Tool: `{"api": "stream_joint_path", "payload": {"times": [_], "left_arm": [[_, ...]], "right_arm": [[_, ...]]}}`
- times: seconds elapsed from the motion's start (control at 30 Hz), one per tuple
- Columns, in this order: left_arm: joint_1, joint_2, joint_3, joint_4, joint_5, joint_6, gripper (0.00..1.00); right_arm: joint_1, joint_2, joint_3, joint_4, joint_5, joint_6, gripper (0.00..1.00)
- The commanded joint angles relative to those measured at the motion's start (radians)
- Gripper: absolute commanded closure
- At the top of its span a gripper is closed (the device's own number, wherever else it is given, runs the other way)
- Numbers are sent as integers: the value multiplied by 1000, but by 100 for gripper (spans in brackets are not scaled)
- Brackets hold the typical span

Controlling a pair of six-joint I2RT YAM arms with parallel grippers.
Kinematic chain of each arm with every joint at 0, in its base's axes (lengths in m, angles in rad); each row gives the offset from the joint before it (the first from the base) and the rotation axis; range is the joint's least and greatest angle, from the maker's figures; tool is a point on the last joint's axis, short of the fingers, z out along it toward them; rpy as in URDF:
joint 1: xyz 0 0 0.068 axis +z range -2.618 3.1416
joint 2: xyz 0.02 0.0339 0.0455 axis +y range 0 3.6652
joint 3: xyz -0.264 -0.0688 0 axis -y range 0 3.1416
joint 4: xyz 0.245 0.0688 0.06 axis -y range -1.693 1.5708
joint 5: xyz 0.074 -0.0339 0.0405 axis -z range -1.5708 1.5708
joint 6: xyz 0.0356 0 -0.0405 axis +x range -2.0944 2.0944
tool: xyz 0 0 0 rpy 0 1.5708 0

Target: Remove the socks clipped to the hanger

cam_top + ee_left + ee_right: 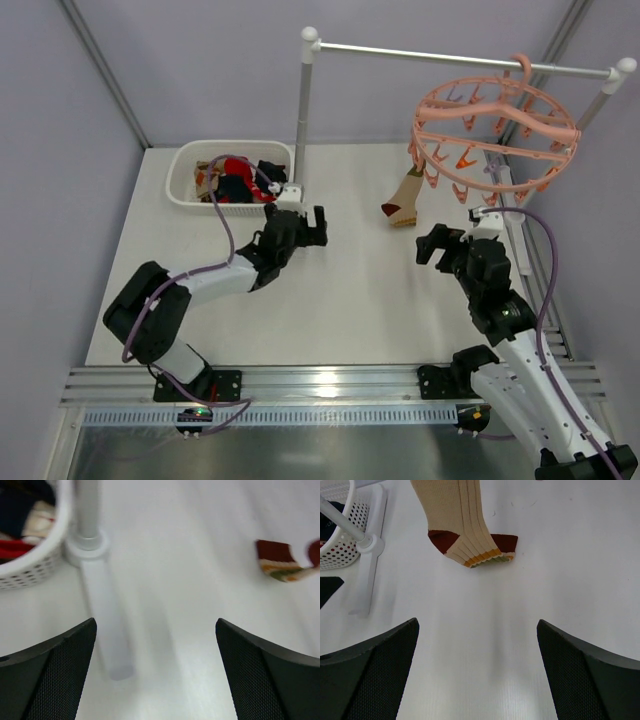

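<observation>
The salmon-pink ring hanger [495, 130] hangs by its hook from the white rail at the back right. One tan ribbed sock [405, 197] with a dark red heel and toe and a striped band dangles from a clip on the hanger's left side, its toe near the tabletop. The right wrist view shows this sock [465, 525] just ahead, and it sits at the right edge of the left wrist view [280, 562]. My right gripper [428, 243] [477, 622] is open and empty, a short way in front of the sock. My left gripper [320, 225] [155, 625] is open and empty beside the rail's post.
A white perforated basket [185, 180] at the back left holds loose red, dark and patterned socks [235, 182]. The white rail stand's post [302, 110] and its flat foot [107, 625] stand right in front of my left gripper. The stand's right post [600, 95] is by the wall.
</observation>
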Motion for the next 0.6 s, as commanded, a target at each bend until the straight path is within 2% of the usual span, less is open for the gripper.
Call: {"api": "stream_joint_path", "payload": {"times": [0.0,0.2,0.37,0.57], "left_arm": [[-94,-2,16,153,86,55,0],[-190,116,120,250,197,76,1],[-204,244,229,350,318,78,0],[-203,357,390,447,372,136,0]], "right_arm": [[-13,-38,15,-7,1,6,0],[-51,-88,36,-58,6,11,0],[-97,-93,55,-84,-18,28,0],[-142,-128,53,-78,-43,23,0]]}}
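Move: The last sock, hanging from the hanger, is some 27 cm to the left hand's right and about 6 cm ahead, its middle roughly at hand height. The hanger's centre lies about 12 cm to the right of the sock, 3 cm farther out and 20 cm higher. From the left hand, the rack post's base is 12 cm straight ahead, the basket 17 cm ahead and 18 cm left, both lower. The right hand has the sock about 15 cm ahead, 6 cm left, slightly below. Swinging quickly to the right, about 19 cm, the empty left hand travels from near the rack post towards the hanging sock; it draws back a few cm at first, then eases forward and rises a little. Its wrist yaws some 30 degrees clockwise, fingertips lifting slightly, fingers wide open. The right hand, also open and empty, shifts a few cm right, away from the sock. ##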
